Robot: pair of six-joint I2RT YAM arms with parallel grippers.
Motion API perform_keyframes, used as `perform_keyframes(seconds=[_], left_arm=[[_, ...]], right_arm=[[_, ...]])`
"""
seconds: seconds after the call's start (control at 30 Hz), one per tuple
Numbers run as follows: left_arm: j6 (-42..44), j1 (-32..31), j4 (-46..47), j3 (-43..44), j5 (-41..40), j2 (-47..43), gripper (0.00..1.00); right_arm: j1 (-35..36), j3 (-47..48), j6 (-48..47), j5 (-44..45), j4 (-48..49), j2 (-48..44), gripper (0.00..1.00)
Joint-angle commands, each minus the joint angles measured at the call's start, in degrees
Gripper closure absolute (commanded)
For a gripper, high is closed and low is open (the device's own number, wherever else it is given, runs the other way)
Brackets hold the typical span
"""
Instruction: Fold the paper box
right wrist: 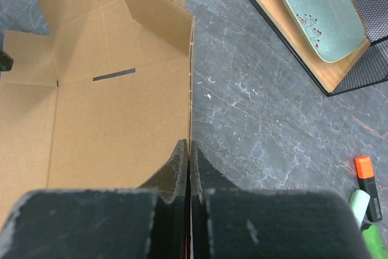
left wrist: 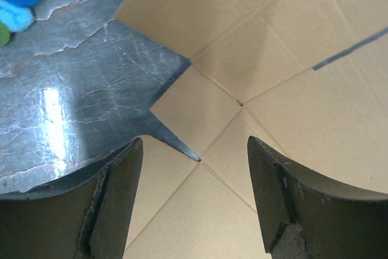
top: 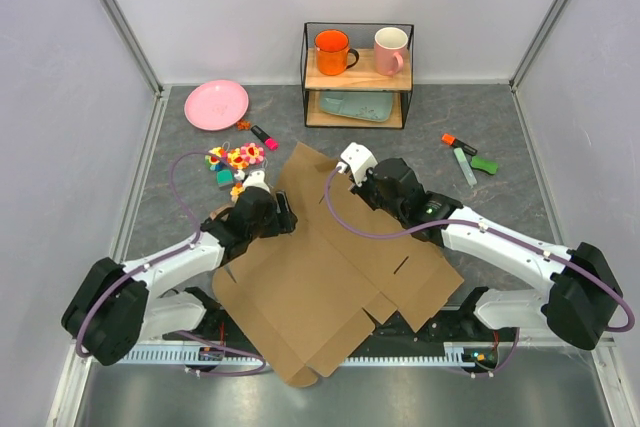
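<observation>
The paper box is a flat brown cardboard sheet with creases and flaps, spread between both arms. My left gripper hangs over its left part. In the left wrist view the left gripper is open, with nothing between the fingers, above a crease junction of the box. My right gripper is at the sheet's far right edge. In the right wrist view the right gripper is shut, its tips meeting the edge of the box. A far flap stands raised.
At the back a wire shelf holds an orange mug, a pink mug and a teal tray. A pink plate and colourful toys lie back left. Highlighters lie to the right.
</observation>
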Motion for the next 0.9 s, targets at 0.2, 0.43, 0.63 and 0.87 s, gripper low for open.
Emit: perform_keyframes(seconds=[0.2,0.43,0.63,0.87], left_arm=[[-4.14,5.47,9.44,-0.68,8.72,6.88,0.24],[-5.46,6.44,13.67,-1.56,12.50,11.10,0.27],[-4.85,6.44,18.93,-4.19,15.84,9.97,0.50],[-5.37,6.00,25.17,-8.15,19.79,8.21,0.75]], right_arm=[[0.32,1.92,0.81,-2.08,0.44,-1.04,1.00],[0.32,1.74,0.90,-2.43,0.80,-1.48,1.00],[0.24,1.48,1.07,-1.38,1.32,-1.13,1.00],[-2.40,4.02,4.15,-6.38,-0.25,2.47,1.00]])
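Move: The small square flap on the cardboard's left edge lies just under my open left fingers, about 2 cm ahead, 1 cm right and 4 cm below. From it, the flower toy stands some 12 cm left and 4 cm farther out; the cut slot is about 6 cm right and 1 cm farther out, slightly higher. From my right hand, which holds the sheet's raised edge, that flap lies roughly 13 cm left, 5 cm back and 13 cm down. I sink my left hand about 3 cm onto the small flap, easing forward some 2 cm and then drawing partly back, while its left side rolls down roughly 10 degrees. Late on, I close the wide-open fingers most of the way, one to each side of the flap's outer edge. My right hand stays almost in place and keeps its shut grip on the raised edge. ##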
